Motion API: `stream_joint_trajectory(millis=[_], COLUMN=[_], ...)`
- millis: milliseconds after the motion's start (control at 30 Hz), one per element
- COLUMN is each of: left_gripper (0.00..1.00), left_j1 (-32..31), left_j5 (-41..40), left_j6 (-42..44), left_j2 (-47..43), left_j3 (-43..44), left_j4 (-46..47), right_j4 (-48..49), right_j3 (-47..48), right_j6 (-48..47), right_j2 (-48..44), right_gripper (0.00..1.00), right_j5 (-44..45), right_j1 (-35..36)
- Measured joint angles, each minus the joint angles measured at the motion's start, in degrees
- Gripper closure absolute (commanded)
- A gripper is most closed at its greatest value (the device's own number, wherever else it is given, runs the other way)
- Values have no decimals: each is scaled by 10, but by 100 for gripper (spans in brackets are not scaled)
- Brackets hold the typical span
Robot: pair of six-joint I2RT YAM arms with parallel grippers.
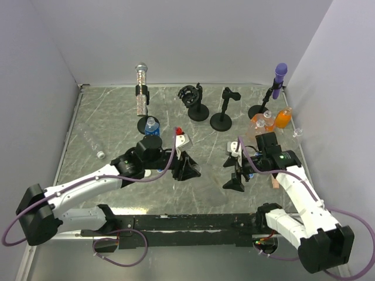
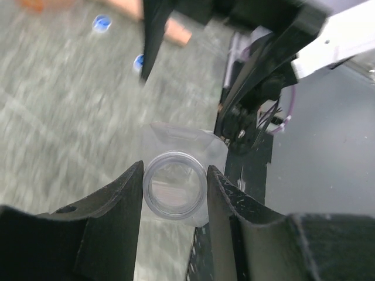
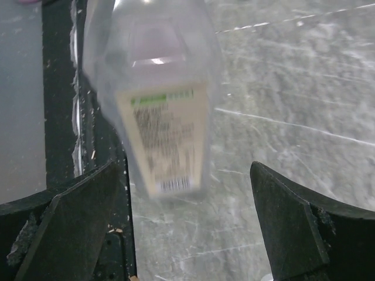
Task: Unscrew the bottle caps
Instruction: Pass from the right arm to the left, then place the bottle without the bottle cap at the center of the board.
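My left gripper [image 2: 175,171] is shut on the neck of a clear bottle, one black finger pressing each side. The bottle is transparent; I cannot tell whether the cap is still on it. In the right wrist view this bottle is blurred, with its pale green-edged label and barcode end facing the camera. My right gripper [image 3: 183,167] stands wide open beside the bottle without touching it. From above, the left gripper [image 1: 187,167] and right gripper [image 1: 237,175] face each other at table centre.
A blue-labelled bottle [image 1: 152,126] stands behind my left arm. Orange bottles [image 1: 283,119] are at the back right, and a clear bottle [image 1: 89,139] lies at the left. Loose blue caps [image 2: 101,23] lie on the table. Black stands [image 1: 221,120] hold a glitter microphone [image 1: 140,88] and a purple microphone [image 1: 280,73] at the back.
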Motion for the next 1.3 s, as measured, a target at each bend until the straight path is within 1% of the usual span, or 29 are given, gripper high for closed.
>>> stream_joint_trajectory(millis=[167, 233, 300, 433, 500, 567, 667, 733, 833, 967, 1133, 1300], left_gripper=[99, 99, 99, 99, 99, 99, 99, 99, 99, 98, 97, 96], left_j1=[8, 23, 43, 110, 159, 203, 258, 277, 291, 315, 369, 415], left_j5=[-68, -97, -121, -183, -229, -266, -311, -339, -375, -413, -445, -445], left_j6=[-17, -31, -41, -61, -65, -68, -71, -72, -71, -63, -38, -18], left_j2=[-45, -67, -78, -72, -52, -32, -6, 6, 15, 32, 108, 185], left_j3=[57, 100, 141, 243, 293, 318, 329, 329, 329, 334, 380, 426], left_j4=[-163, -242, -296, -421, -486, -532, -590, -621, -645, -635, -595, -558], right_j4=[6, 12, 16, 21, 21, 22, 24, 24, 25, 24, 24, 25], right_j3=[0, 0, 0, 0, 0, 0, 0, 0, 0, 0, 0, 0], right_j6=[12, 17, 21, 27, 28, 29, 30, 30, 30, 29, 29, 29], right_j2=[-43, -59, -68, -70, -70, -70, -71, -73, -76, -76, -76, -76], right_gripper=[1, 1, 1, 1, 1, 1, 1, 1, 0, 1, 1, 1], right_j5=[-8, -7, -7, -7, -7, -7, -7, -7, -7, -7, -7, -7], right_j1=[-35, -41, -45, -46, -46, -46, -47, -47, -47, -47, -47, -47])
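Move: The left hand already holds the clear labelled bottle by its mouth. The clear patch of table it heads for is about 31 cm to the left, 23 cm ahead and 23 cm down. The lying bottle is 12 cm left of that patch and 3 cm farther out. The blue bottle stands 13 cm right of the patch and 3 cm farther out, and the microphone stand's base is 11 cm right and 12 cm beyond. From the right hand, the patch is roughly 44 cm left, 22 cm ahead and 16 cm lower. Keeping its pinch on the mouth of the clear bottle, the left hand carries it about 31 cm left and 23 cm forward, away from the right hand towards the patch between the lying and blue bottles. It arcs up some 8 cm and comes back down, turning about 80 degrees counter-clockwise and tipping the fingers downward. The wide-open right hand rises a little, then stays. ##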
